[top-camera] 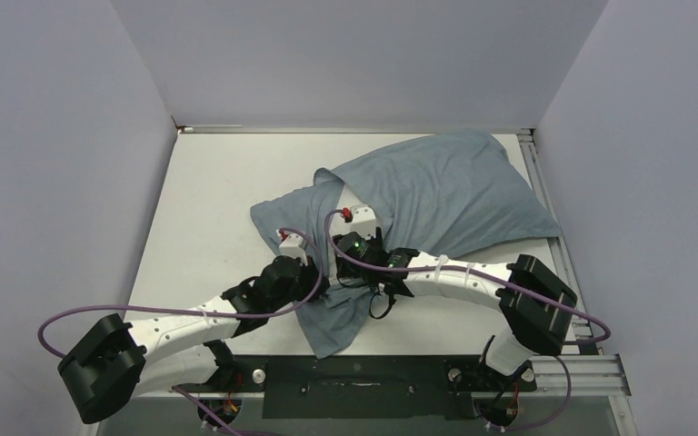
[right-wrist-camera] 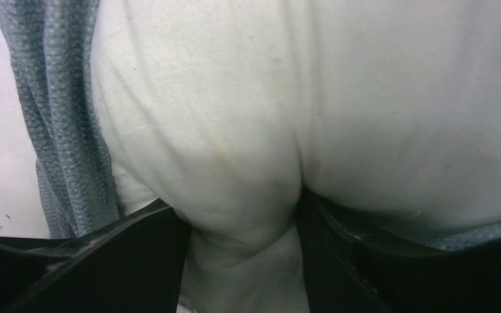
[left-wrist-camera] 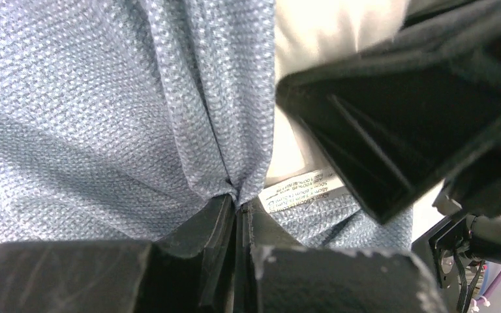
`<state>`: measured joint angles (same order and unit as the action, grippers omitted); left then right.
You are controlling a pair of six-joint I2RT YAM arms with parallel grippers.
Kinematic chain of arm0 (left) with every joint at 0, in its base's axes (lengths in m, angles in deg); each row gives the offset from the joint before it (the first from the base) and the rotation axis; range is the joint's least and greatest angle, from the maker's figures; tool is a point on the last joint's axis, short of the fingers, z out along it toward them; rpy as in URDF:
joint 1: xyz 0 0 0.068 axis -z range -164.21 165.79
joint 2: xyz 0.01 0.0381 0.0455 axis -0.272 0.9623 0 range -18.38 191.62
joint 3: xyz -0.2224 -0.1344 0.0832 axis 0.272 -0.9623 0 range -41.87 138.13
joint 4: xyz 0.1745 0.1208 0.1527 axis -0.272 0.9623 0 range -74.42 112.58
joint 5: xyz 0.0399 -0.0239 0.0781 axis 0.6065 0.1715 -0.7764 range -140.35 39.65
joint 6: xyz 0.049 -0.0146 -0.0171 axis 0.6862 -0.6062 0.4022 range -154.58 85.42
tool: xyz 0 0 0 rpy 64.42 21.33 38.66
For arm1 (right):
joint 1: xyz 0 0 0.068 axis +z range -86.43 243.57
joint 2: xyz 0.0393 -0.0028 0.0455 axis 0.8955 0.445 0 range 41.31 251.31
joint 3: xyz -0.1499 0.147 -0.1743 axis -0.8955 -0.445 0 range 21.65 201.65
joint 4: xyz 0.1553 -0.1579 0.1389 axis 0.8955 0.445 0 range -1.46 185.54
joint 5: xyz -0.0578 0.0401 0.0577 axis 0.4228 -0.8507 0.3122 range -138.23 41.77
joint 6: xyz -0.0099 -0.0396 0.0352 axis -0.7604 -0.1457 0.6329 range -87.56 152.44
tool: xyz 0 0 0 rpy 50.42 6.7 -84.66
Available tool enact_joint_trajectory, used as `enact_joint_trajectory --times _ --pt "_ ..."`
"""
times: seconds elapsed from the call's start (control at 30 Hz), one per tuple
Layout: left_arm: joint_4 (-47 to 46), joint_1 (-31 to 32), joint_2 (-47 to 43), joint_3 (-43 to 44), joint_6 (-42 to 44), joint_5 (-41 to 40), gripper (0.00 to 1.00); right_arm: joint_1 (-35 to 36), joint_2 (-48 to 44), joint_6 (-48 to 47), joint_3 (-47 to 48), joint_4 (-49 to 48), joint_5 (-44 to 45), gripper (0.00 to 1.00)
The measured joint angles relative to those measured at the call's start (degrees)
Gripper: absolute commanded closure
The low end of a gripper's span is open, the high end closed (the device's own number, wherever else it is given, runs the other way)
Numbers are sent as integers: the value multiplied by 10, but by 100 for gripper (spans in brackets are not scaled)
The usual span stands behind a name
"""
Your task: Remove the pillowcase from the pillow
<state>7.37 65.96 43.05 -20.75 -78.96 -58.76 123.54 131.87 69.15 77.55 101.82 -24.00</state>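
The grey-blue pillowcase (top-camera: 445, 191) lies bulging across the right half of the table, its loose open end bunched toward the arms. In the top view the cloth hides the pillow. My left gripper (left-wrist-camera: 238, 199) is shut on a gathered fold of the pillowcase (left-wrist-camera: 104, 98), beside a white care label (left-wrist-camera: 300, 189). The white pillow (left-wrist-camera: 313, 32) shows past that fold. My right gripper (right-wrist-camera: 241, 215) is closing on a bulging pinch of the pillow (right-wrist-camera: 339, 98), with pillowcase cloth (right-wrist-camera: 65, 130) hanging at the left. Both grippers (top-camera: 341, 268) meet at the case's mouth.
The white table (top-camera: 218, 200) is walled at the left, back and right. A metal rail (top-camera: 545, 182) runs along its right edge. The right arm's black finger housing (left-wrist-camera: 391, 117) sits close to my left gripper. Purple cables loop over both arms.
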Motion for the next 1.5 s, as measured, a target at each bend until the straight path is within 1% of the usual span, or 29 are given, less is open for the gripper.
enact_joint_trajectory --times 0.07,0.1,0.17,0.2,0.47,0.8,1.17,1.5 --pt "0 0 -3 0 0 -3 100 -12 3 -3 0 -12 -16 75" --pt "-1 1 -5 0 0 -4 100 -20 4 -1 0 -20 -29 81" --pt "-5 2 -9 0 0 -8 100 -34 5 -2 1 -34 -55 92" --pt "-7 3 -9 0 0 -9 100 -40 7 -2 2 -39 -69 94" --pt "-25 19 -10 0 1 -40 100 -62 31 -2 24 -71 -136 95" --pt "-37 58 1 9 3 -102 100 -92 30 -5 51 -72 -195 95" --pt "-34 80 19 38 14 -146 100 -135 -16 3 55 -72 -224 95" --pt "-12 91 37 53 26 -190 100 -189 -70 44 55 -98 -252 95"
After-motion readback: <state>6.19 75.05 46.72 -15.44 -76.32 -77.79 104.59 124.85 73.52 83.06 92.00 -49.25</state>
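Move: The bare white pillow swells up between the right hand's open fingers, its middle about 3 cm ahead, level sideways and 2 cm below. The pillowcase edge, already pinched in the left fingers, lies some 5 cm left and 4 cm back of the right hand; the covered end lies roughly 19 cm ahead and 25 cm right. From the left hand the pillow is about 7 cm ahead, 5 cm right and slightly below. Right fingers pinch the pillow and pull about 12 cm up, 8 forward; left rises slightly, keeping the pillowcase edge. ##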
